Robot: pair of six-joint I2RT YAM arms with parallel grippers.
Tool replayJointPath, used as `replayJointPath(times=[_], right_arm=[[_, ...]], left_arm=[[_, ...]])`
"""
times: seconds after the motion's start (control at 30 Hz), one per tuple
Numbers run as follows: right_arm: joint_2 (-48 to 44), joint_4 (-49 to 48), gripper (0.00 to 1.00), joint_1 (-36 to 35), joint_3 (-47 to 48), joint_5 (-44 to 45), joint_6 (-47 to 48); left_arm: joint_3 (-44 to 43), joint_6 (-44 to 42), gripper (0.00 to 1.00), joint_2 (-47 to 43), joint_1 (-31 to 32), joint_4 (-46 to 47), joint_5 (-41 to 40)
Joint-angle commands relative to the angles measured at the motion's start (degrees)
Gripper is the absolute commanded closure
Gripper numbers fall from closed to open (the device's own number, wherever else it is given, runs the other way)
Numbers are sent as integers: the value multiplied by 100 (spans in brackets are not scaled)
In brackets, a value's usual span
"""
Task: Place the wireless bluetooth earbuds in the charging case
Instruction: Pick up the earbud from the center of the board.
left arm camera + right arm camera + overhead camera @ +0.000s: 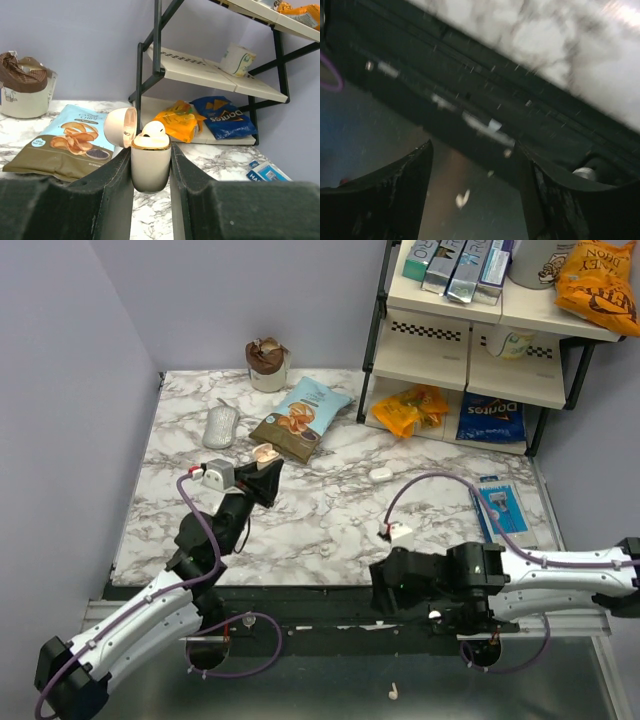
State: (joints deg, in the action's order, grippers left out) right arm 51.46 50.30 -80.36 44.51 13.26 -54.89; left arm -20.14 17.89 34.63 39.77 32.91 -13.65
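Note:
My left gripper [151,152] is shut on the cream charging case [150,170], holding it upright above the marble table [330,520]. Its lid [120,126] is swung open to the left, and one white earbud [153,129] sits in the case. From above, the case [264,452] is at the table's left middle. My right gripper [476,165] stands open with nothing between its fingers, hanging past the table's near edge. Below it a second earbud [462,198] lies on the dark floor, blurred. This earbud [394,692] also shows from above, with the right gripper [382,587] over the front rail.
A chips bag [300,418], a grey oval object [221,426] and a cup [267,364] lie at the back. A small white object [380,474] rests mid-table, and a blue packet [500,508] at the right. A black-framed shelf [470,340] with snacks fills the back right.

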Motion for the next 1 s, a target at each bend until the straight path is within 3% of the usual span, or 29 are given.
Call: replayJointPath(times=[0.0, 0.27, 0.47, 0.67, 0.97], right_arm=[[582, 1183, 25, -1294, 260, -559, -1663], [777, 648, 28, -2906, -505, -992, -3904], [1848, -3, 29, -3284, -234, -1264, -4020], [1920, -363, 32, -3408, -294, -1491, -4047], [2439, 67, 30, -3408, 348, -1836, -3448]], left_arm=[[80, 39, 100, -351, 285, -364, -639], [230, 206, 100, -563, 646, -408, -797], [248, 189, 100, -563, 778, -425, -832], [248, 206, 100, -659, 857, -574, -832], [169, 66, 100, -905, 892, -917, -868]])
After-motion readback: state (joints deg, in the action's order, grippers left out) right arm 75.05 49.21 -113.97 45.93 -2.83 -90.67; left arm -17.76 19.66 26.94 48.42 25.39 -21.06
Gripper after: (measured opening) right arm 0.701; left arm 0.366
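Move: The earbud lies on the bare metal surface in front of the table: about 20 cm back from the right gripper, 2 cm to its right and some 14 cm below. The table's front edge runs roughly 2 cm ahead of that gripper, straight ahead and 12 cm down; the right arm's foot is about 22 cm to its right and 4 cm back. From the left gripper the earbud lies some 42 cm back, 23 cm right and 32 cm below. Swing the right gripper back off the table's front edge, about 19 cm towards the earbud, sinking some 8 cm on the way and easing up about a centimetre at the end. Tilt the wrist roughly 30 degrees so the open fingers come to point nearly straight down. Let the left gripper ease back 3 cm and down 2 cm, still holding the open case. ##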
